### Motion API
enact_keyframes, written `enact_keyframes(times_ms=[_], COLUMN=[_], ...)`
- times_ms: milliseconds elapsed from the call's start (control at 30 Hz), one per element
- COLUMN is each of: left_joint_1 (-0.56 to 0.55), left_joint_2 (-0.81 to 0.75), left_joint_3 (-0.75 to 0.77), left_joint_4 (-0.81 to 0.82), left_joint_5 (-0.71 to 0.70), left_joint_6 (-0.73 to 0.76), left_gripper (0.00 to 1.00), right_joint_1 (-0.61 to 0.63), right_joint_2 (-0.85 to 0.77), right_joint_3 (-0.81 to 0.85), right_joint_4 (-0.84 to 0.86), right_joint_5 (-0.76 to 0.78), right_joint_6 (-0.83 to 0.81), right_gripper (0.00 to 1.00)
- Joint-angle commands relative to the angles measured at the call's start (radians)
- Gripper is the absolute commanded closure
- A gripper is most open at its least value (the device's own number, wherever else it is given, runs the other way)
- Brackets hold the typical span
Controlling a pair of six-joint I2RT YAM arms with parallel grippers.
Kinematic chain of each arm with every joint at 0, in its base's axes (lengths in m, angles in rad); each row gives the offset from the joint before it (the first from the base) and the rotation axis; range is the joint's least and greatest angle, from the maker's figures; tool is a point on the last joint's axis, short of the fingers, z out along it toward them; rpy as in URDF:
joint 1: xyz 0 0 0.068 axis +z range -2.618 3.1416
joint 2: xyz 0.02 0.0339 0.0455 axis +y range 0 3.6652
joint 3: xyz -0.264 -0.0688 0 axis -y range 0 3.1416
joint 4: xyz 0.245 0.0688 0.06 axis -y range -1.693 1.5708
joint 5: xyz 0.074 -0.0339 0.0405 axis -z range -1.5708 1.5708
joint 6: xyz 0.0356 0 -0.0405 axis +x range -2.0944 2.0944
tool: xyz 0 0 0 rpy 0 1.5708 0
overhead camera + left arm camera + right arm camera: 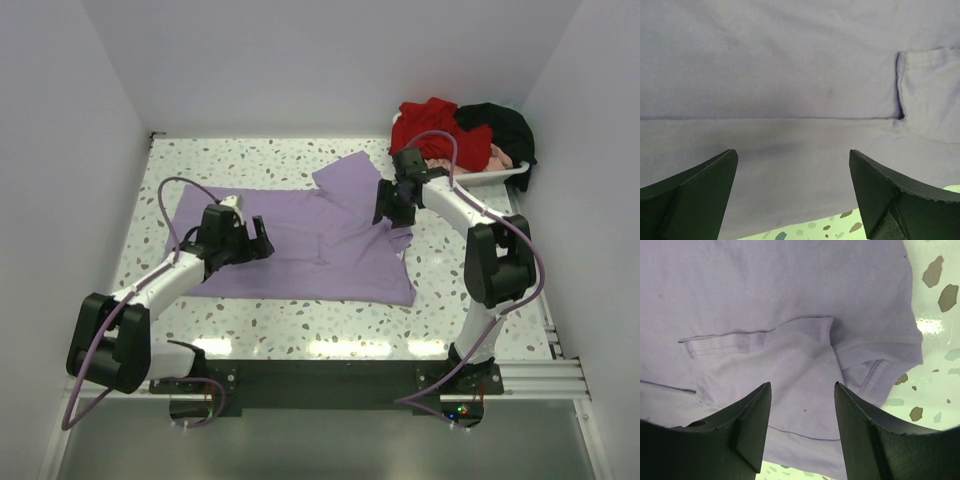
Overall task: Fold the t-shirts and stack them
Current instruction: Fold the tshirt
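Note:
A large lavender t-shirt lies spread on the speckled table, one sleeve pointing toward the back. My left gripper hovers over its left half, jaws wide open and empty; in the left wrist view the gripper shows only flat lavender cloth between its fingers. My right gripper is over the shirt's right edge near the collar, open with nothing held; the right wrist view of that gripper shows the cloth lying loose beneath. A red shirt and a black shirt are heaped at the back right.
The heap sits in a white tray in the back right corner, with a bit of pale pink cloth showing. White walls enclose the table on three sides. The arm bases stand at the near edge.

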Motion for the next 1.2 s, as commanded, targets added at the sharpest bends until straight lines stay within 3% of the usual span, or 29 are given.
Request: enact_keyframes(times_ms=[0, 233, 533, 633, 767, 933, 1167], left_joint_1=[0.023, 0.194, 0.239, 0.239, 0.239, 0.239, 0.239], left_joint_2=[-0.006, 0.034, 0.066, 0.055, -0.006, -0.099, -0.354], left_joint_3=[0.09, 0.051, -0.075, -0.109, -0.157, -0.245, -0.351], left_joint_4=[0.025, 0.051, 0.068, 0.022, -0.03, -0.073, -0.156], left_joint_5=[-0.046, 0.014, -0.004, -0.07, -0.131, -0.11, -0.066], left_joint_6=[-0.011, -0.005, -0.035, -0.086, -0.141, -0.23, -0.359], left_gripper=[0.01, 0.01, 0.01, 0.01, 0.0, 0.0, 0.01], right_joint_1=[0.026, 0.06, 0.06, 0.058, 0.06, 0.06, 0.061], right_joint_2=[-0.029, -0.008, 0.057, 0.057, 0.022, -0.061, -0.215], right_joint_3=[0.009, -0.088, -0.177, -0.212, -0.272, -0.378, -0.519], right_joint_4=[0.036, 0.094, 0.059, 0.036, 0.016, 0.014, 0.011], right_joint_5=[-0.056, -0.145, -0.129, -0.11, -0.096, -0.1, -0.11], right_joint_6=[-0.003, 0.039, 0.034, 0.039, 0.051, 0.078, 0.117], right_gripper=[0.43, 0.43, 0.43, 0.43, 0.43, 0.43, 0.43])
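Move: The left hand, some 3 cm above the purple t-shirt, goes for its left part, about 7 cm to the left and 1 cm ahead; the shirt's near edge runs some 13 cm straight back. The right hand goes for the shirt's right part, roughly 6 cm back, 3 cm left and 6 cm below; the neck band lies 6 cm back and 3 cm right, the far flap 8 cm ahead and 9 cm left, and the near right corner 21 cm back and 6 cm right. With fingers wide open, the left hand lifts slightly and swings about 7 cm left while the half-open right hand comes back, down and a little left, until both sets of fingertips are set down on the t-shirt. Pressing on the cloth, both then drag it back towards the robot, the left by some 5 cm while turning counter-clockwise and the right by about 7 cm with a slight drift right, neither hand closing its fingers. ##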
